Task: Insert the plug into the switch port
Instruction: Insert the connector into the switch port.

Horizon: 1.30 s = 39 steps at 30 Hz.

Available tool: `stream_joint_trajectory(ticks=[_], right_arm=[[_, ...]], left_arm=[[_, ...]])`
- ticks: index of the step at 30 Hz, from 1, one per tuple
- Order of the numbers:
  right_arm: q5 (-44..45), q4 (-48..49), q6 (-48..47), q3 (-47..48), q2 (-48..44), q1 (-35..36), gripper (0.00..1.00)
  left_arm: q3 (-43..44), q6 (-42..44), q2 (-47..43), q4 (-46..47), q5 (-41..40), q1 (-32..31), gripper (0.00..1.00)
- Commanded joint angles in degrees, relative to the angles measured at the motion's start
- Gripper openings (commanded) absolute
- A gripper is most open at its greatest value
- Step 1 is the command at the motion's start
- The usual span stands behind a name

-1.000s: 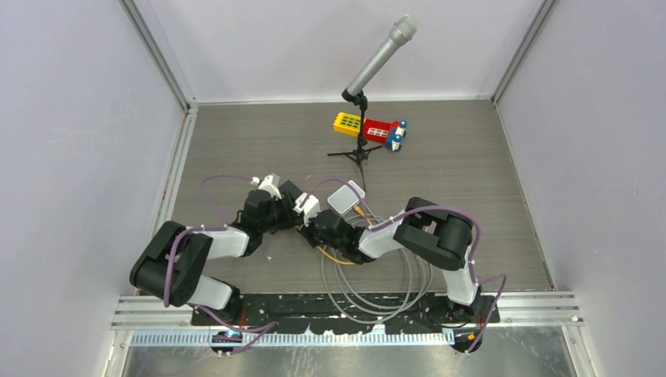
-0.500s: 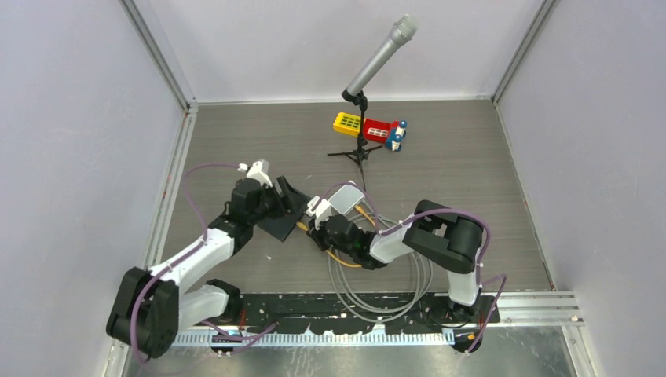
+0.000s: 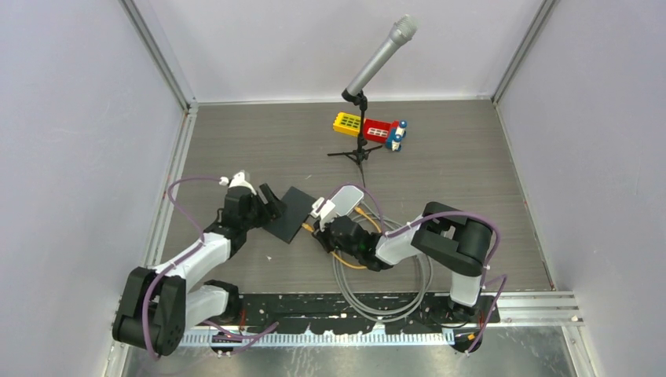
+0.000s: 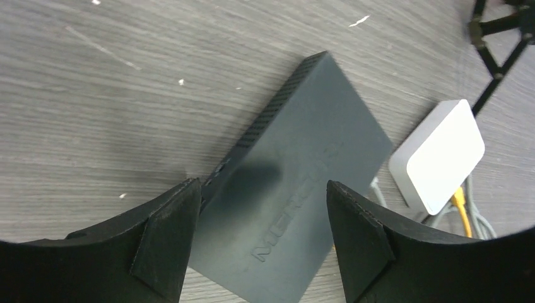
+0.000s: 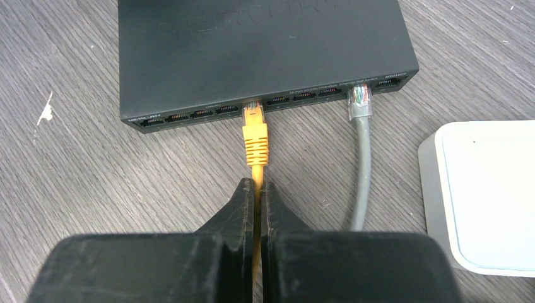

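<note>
The black switch [image 5: 265, 44] lies flat on the table, its row of ports facing my right gripper. A yellow plug [image 5: 255, 129] sits with its tip in one of the middle ports. My right gripper [image 5: 257, 189] is shut on the yellow cable just behind that plug. A grey plug [image 5: 361, 104] is in a port further right. My left gripper [image 4: 262, 233] is open, its fingers [image 4: 167, 243] standing apart over the near end of the switch [image 4: 296, 170] without touching it. From above, the switch [image 3: 290, 214] lies between the left gripper [image 3: 271, 208] and the right gripper [image 3: 319, 230].
A white box [image 3: 344, 199] sits right beside the switch. Grey cable [image 3: 381, 283] lies coiled near the right arm's base. A microphone stand [image 3: 360, 149] and a toy of coloured blocks [image 3: 369, 127] stand further back.
My left gripper has opened, let go of the switch and drawn back to the left. The right gripper has moved slightly to the right, staying shut on the yellow cable.
</note>
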Motion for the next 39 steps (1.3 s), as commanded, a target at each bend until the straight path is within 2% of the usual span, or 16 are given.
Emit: stream_joint_trajectory(ticks=[1, 7, 10, 15, 21, 30, 34, 39], right_arm=[[1.22, -2.75, -1.07, -1.24, -2.05, -0.28, 0.0], [-0.01, -2.48, -0.79, -1.52, -2.48, -0.29, 0.0], [-3.02, -2.45, -1.33, -1.46, -2.7, -0.3, 0.01], [-4.02, -2.23, -1.72, -1.69, -2.7, -0.34, 0.0], [-5.04, -2.92, -3.01, -0.7, -2.4, -0.36, 0.01], [-8.37, -6.57, -4.6, 3.42, -1.91, -0.34, 0.0], [-7.8, -6.16, -3.13, 5.11, -0.94, -0.13, 0.0], [1.65, -6.3, 0.63, 6.85, 0.1, 0.78, 0.0]], left_arm=[[-0.64, 0.98, 1.11, -1.34, -4.42, 0.07, 0.76], [-1.23, 1.12, 3.81, 2.32, -2.08, 0.07, 0.74], [-1.35, 1.75, 6.05, 5.75, 2.91, -0.01, 0.67], [-3.28, 1.06, 9.7, 12.78, 10.22, -0.38, 0.63], [-5.79, 0.95, 10.35, 16.87, 12.16, -3.71, 0.61], [-6.87, -0.39, 17.06, 24.51, 13.97, -9.1, 0.53], [-7.02, -1.46, 18.39, 26.55, 14.02, -10.48, 0.53], [-6.97, -1.97, 18.31, 27.1, 14.02, -11.8, 0.52]])
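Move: From the left gripper, open above the switch's long back side, the switch's middle lies about 4 cm right, level ahead, and 5 cm below; the plug at its port is some 8 cm right and 5 cm back, and the white box about 19 cm right and 2 cm ahead. From the right gripper, shut on the orange cable, the port lies about 3 cm left, 2 cm ahead and 1 cm lower; the white box's middle is about 9 cm ahead and 9 cm right. Bring the left gripper down some 3 cm, edging slightly left and back, then sweep it right about 4 cm and forward about 3 cm, partly closing the fingers so one bears on the switch's vented back side, towards the plug. Keep the right fingers shut on the orange cable behind the plug, nearly still, yielding about 1 cm right. ##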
